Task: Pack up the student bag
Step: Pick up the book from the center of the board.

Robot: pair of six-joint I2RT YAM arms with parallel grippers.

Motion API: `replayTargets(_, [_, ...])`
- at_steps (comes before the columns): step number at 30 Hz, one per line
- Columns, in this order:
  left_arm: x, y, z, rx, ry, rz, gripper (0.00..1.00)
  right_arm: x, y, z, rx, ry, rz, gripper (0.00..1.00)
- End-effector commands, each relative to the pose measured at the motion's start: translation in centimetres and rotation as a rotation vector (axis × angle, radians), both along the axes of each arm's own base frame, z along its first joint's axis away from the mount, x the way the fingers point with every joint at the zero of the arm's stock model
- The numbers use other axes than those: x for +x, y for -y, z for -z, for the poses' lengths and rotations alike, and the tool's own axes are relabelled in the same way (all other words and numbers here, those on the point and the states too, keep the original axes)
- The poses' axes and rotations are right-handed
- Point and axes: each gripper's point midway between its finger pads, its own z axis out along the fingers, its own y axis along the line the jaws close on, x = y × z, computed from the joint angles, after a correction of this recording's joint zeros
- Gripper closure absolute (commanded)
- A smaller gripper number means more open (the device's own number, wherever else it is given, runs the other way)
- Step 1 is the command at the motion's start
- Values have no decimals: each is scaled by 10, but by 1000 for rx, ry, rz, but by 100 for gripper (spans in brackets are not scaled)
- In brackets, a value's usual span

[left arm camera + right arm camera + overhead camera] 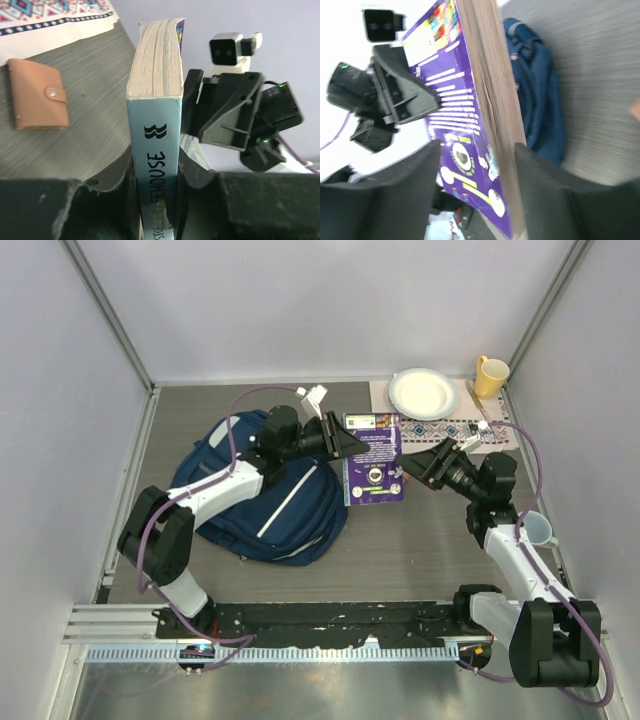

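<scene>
A purple-covered book (pixel 372 460) hangs above the table between my two grippers. My left gripper (pixel 155 170) is shut on its pale blue spine (pixel 155 150), both fingers pressed against the covers. My right gripper (pixel 477 160) straddles the opposite edge of the book (pixel 470 110) with its jaws apart, and a gap shows beside the purple cover. In the top view the left gripper (pixel 350 443) and right gripper (pixel 412 465) face each other across the book. The student bag (pixel 255 500), navy with pale stripes, lies flat to the left under my left arm.
A patterned cloth (pixel 440 430) at the back right carries a white plate (pixel 424 393), with a yellow mug (pixel 490 376) to the right of it. A tan wallet (pixel 37 100) lies near the cloth's edge. A pale blue cup (pixel 537 528) stands beside my right arm.
</scene>
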Motion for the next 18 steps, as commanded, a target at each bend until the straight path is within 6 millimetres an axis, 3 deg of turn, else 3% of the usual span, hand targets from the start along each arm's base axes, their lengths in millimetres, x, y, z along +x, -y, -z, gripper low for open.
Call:
replayTargets(1, [3,-29,-21,33,79,-96,100,18,20,-7,-136,7,158,23])
replayTargets(3, [12,-49,-20,61,91,-196,100,20,30,2,-183,-22,218,17])
replayTargets(5, [17,-76,-34,53,109,-288,100,17,30,2,-175,-38,223,16])
replayTargets(6, [22,-91,-29,58,94,-337,100,15,27,0,-153,-38,206,16])
replayTargets(8, [25,-111,-46,20,124,-419,100,7,12,-2,-102,-27,145,16])
replayTargets(9, [28,-120,-43,11,103,-451,100,2,4,-5,-59,-45,114,15])
replayTargets(11, [28,-130,-58,-35,128,-492,100,-3,-7,-1,-46,-56,89,16])
replayTargets(16, [25,-135,-81,-173,146,-521,100,-17,-62,1,-29,-78,6,16])
replayTargets(18, [24,-135,-81,-196,144,-517,100,-16,-72,-11,39,-40,-4,15])
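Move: The left hand holds the purple book by its left edge, and the blue bag's middle lies about 23 cm to the left of this hand, 10 cm back and 19 below. The wallet is some 14 cm right and 5 back, the plate about 20 right and 16 ahead, both low on the table. From the right hand the book's middle is 9 cm left, 2 ahead and about level; the bag's middle lies 37 left, 6 back, 16 below. Already partly parted around the book's right edge, the right fingers open wide and come free of it; that hand eases 2 cm right, then turns back leftward, ending about 5 cm left and slightly back of its start. The left hand keeps its pinch and swings the book left towards and over the bag, some 13 cm, dipping slightly then rising, turning about 30 degrees counter-clockwise. ##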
